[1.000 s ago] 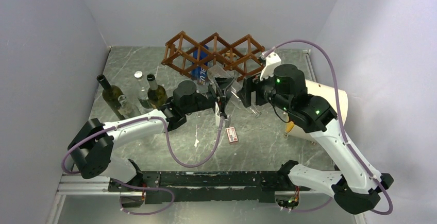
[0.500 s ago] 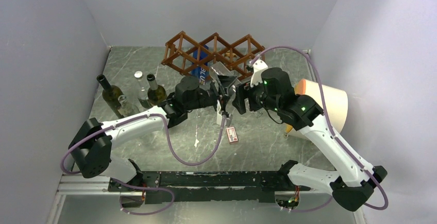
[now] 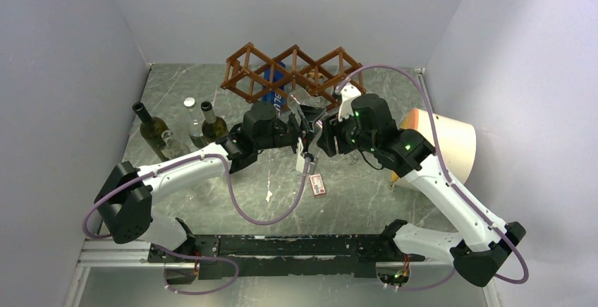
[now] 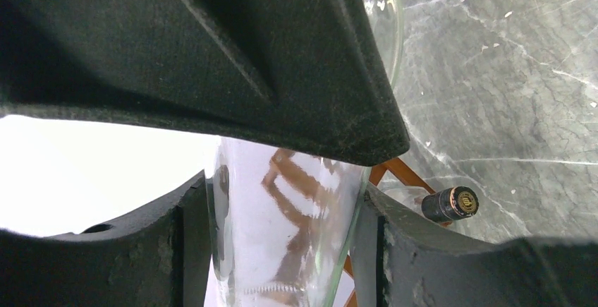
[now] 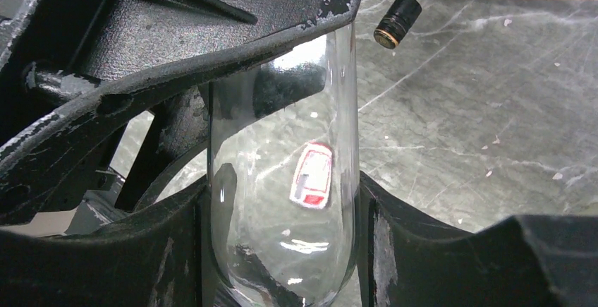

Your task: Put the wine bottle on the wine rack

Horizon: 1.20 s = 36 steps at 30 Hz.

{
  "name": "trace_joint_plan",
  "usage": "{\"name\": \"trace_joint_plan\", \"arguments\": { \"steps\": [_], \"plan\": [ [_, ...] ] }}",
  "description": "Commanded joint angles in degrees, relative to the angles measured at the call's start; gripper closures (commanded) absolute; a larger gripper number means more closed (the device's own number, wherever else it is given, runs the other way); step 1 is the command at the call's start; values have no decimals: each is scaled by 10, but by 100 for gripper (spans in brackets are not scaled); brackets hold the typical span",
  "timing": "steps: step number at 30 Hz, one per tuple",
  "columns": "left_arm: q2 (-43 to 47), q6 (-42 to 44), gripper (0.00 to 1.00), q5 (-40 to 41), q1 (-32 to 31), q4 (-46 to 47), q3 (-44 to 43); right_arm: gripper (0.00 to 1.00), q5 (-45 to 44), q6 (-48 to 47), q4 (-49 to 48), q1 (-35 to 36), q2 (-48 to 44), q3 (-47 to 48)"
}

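Note:
A clear glass wine bottle (image 3: 305, 106) hangs in the air just in front of the reddish-brown lattice wine rack (image 3: 248, 54) at the back of the table. My left gripper (image 3: 300, 128) comes in from the left and is shut on the wine bottle (image 4: 282, 201), with a finger pressed against each side of the glass. From the right, my right gripper (image 3: 325, 135) is shut on the rounded end of the same bottle (image 5: 282, 180), both fingers against the glass. Each gripper fills the upper part of the other's wrist view.
A blue-labelled bottle (image 3: 275, 89) lies in the rack. Another clear bottle with a dark cap (image 5: 396, 19) lies close under a rack slat. Several upright bottles (image 3: 151, 130) stand at the left. A cream and orange drum (image 3: 444, 137) lies at the right. A small red-and-white card (image 3: 319, 184) lies on the table.
My right arm has moved left up to the bottle and its jaws have narrowed onto the glass. The left gripper has kept its hold and barely moved.

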<state>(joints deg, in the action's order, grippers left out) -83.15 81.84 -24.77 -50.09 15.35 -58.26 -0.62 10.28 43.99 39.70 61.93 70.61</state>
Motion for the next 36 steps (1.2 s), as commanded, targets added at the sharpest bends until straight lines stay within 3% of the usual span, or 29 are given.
{"name": "trace_joint_plan", "arguments": {
  "steps": [1, 4, 6, 8, 14, 20, 23, 29, 36],
  "plan": [
    [7, -22, 82, -11, 0, 56, -23, 100, -22, 13, -18, -1, -5, 4],
    [13, -56, 36, -1, 0, 132, 10, 100, -43, 19, -26, -1, -11, 5],
    [17, -74, 24, -2, 0, 178, 31, 100, -64, 27, -37, -1, -19, 4],
    [23, -118, 18, -12, -1, 215, 48, 100, -99, 37, -54, -1, -29, 0],
    [38, -289, 15, -14, -3, 296, 96, 100, -209, 72, -89, -3, -61, -17],
    [54, -540, 20, 101, -8, 277, 94, 100, -208, 98, -105, -2, -64, -47],
    [75, -725, 18, 202, -7, 311, 101, 100, -202, 113, -114, -2, -60, -63],
    [113, -910, 10, 302, -7, 47, 6, 100, -178, 129, -134, -3, -61, -91],
    [200, -988, 2, 441, 0, -139, -2, 100, -138, 145, -196, -2, -32, -128]
  ]
}}
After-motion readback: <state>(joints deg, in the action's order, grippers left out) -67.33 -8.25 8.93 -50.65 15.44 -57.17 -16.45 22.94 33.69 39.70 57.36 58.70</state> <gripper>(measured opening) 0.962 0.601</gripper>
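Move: The clear bottle is held in both hands: its middle sits between the left fingers, some 4 cm ahead, 4 left and 2 above the right hand. The wine rack's middle lies roughly 26 cm ahead, 8 left and 15 below the right hand, or 21 ahead and 5 left of the left one. From the right hand, the blue bottle in the rack is about 22 cm ahead, 14 left; the matchbox 2 ahead, 4 left, on the table. The clear bottle stays pinched at its shoulder end in the right hand while the left fingers open and let go; the left hand rises and draws off left, about 8 cm each way, its wrist rolling far round as its fingers swing forward. The right hand carries the bottle 4–5 cm right, slightly forward and up, turning some 20 degrees clockwise, then sinks about 5 cm, its base coming towards the rack. ##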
